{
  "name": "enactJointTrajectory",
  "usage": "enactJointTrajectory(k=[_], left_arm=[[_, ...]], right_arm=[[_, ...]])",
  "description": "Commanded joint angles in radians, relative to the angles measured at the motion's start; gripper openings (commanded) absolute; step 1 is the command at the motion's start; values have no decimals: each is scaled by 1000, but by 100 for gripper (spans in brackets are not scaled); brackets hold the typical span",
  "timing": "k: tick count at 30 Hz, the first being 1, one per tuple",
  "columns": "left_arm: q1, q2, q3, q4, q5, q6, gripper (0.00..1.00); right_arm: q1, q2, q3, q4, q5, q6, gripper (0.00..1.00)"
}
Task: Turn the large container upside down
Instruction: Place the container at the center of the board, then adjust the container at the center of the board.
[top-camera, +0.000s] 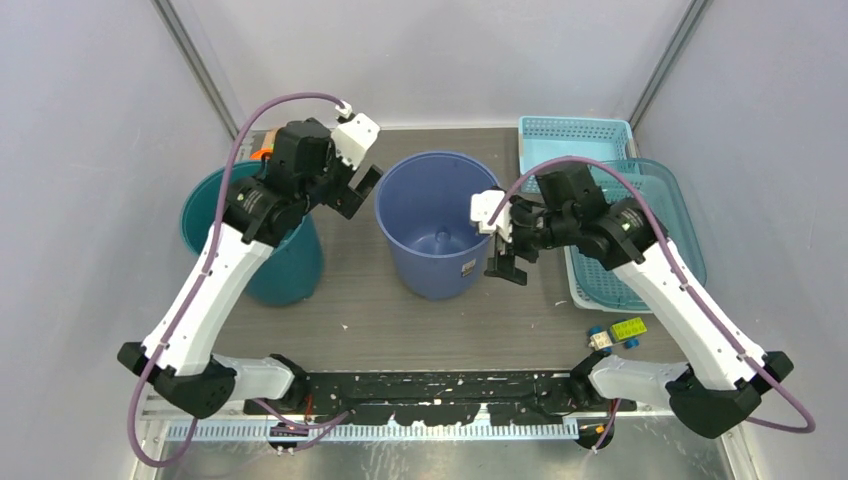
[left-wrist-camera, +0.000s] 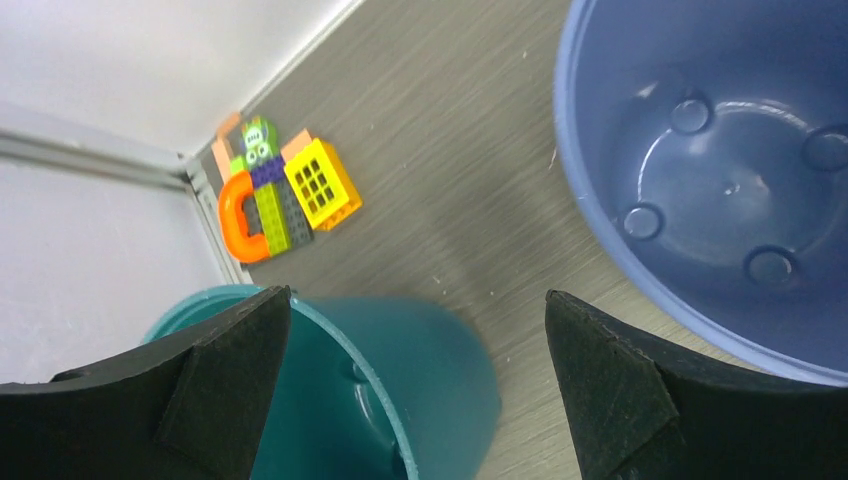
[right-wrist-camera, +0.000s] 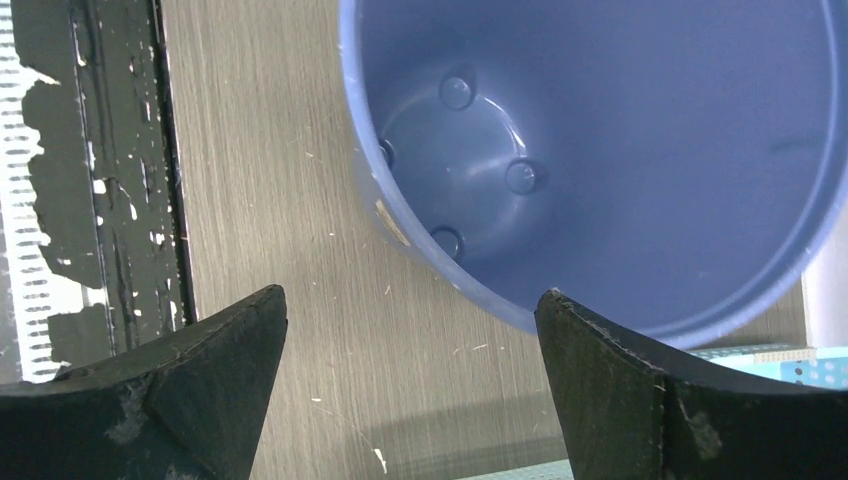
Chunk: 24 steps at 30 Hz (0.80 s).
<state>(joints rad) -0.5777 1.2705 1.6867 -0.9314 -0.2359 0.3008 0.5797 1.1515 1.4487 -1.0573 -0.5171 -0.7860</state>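
Note:
Two buckets stand upright with their mouths up. The blue bucket (top-camera: 436, 225) is in the middle of the table, empty inside (right-wrist-camera: 600, 150) (left-wrist-camera: 720, 170). The teal bucket (top-camera: 285, 265) is at the left and looks slightly the wider; my left arm covers most of its mouth. My left gripper (top-camera: 357, 192) hangs open between the two buckets, above the teal rim (left-wrist-camera: 350, 330), holding nothing (left-wrist-camera: 415, 293). My right gripper (top-camera: 507, 262) is open at the blue bucket's right rim, with nothing held between its fingers (right-wrist-camera: 411, 292).
A light blue basket (top-camera: 575, 135) and a teal basket (top-camera: 672, 215) lie at the back right. Loose toy bricks (top-camera: 628, 328) sit near the right arm's base. A coloured brick build (left-wrist-camera: 285, 190) rests in the back left corner. A black strip (top-camera: 430, 385) runs along the near edge.

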Motion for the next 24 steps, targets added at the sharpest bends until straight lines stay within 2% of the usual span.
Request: enactJointTrajectory(k=[1,8,13,24], left_arm=[[49,21,-30,68,-12,-59,100],[131,153,-7,92,-111,-136,100],[157,228,-23,99,-156,-183,100],[195,248,-75,-11,-214,-211,99]], right_arm=[[92,32,55,28,130,-4,97],[176,108,118,47,185,40,96],[206,107,61,73,206,35,96],[235,91,10,86,206,35,96]])
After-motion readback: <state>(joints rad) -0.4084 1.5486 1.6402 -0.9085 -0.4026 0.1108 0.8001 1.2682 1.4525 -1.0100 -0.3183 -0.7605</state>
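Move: The large blue container stands upright between my hands. From my left hand its middle is about 15 cm to the right, 2 cm ahead and 17 cm below. From my right hand it is some 13 cm to the left, 13 cm ahead and 11 cm below. The teal container's middle is about 22 cm left of my left hand and 2 cm back. The toy car is some 26 cm right of my right hand and 3 cm back, down on the board. I sink my open left hand about 10 cm while reaching some 7 cm forward and 5 cm left, down into the gap between the blue and teal containers, turning it counter-clockwise with the fingers tipping down. My right hand, also open, closes in on the blue container's near right rim: about 4 cm left, then 3 cm down. Neither hand visibly grips it. ##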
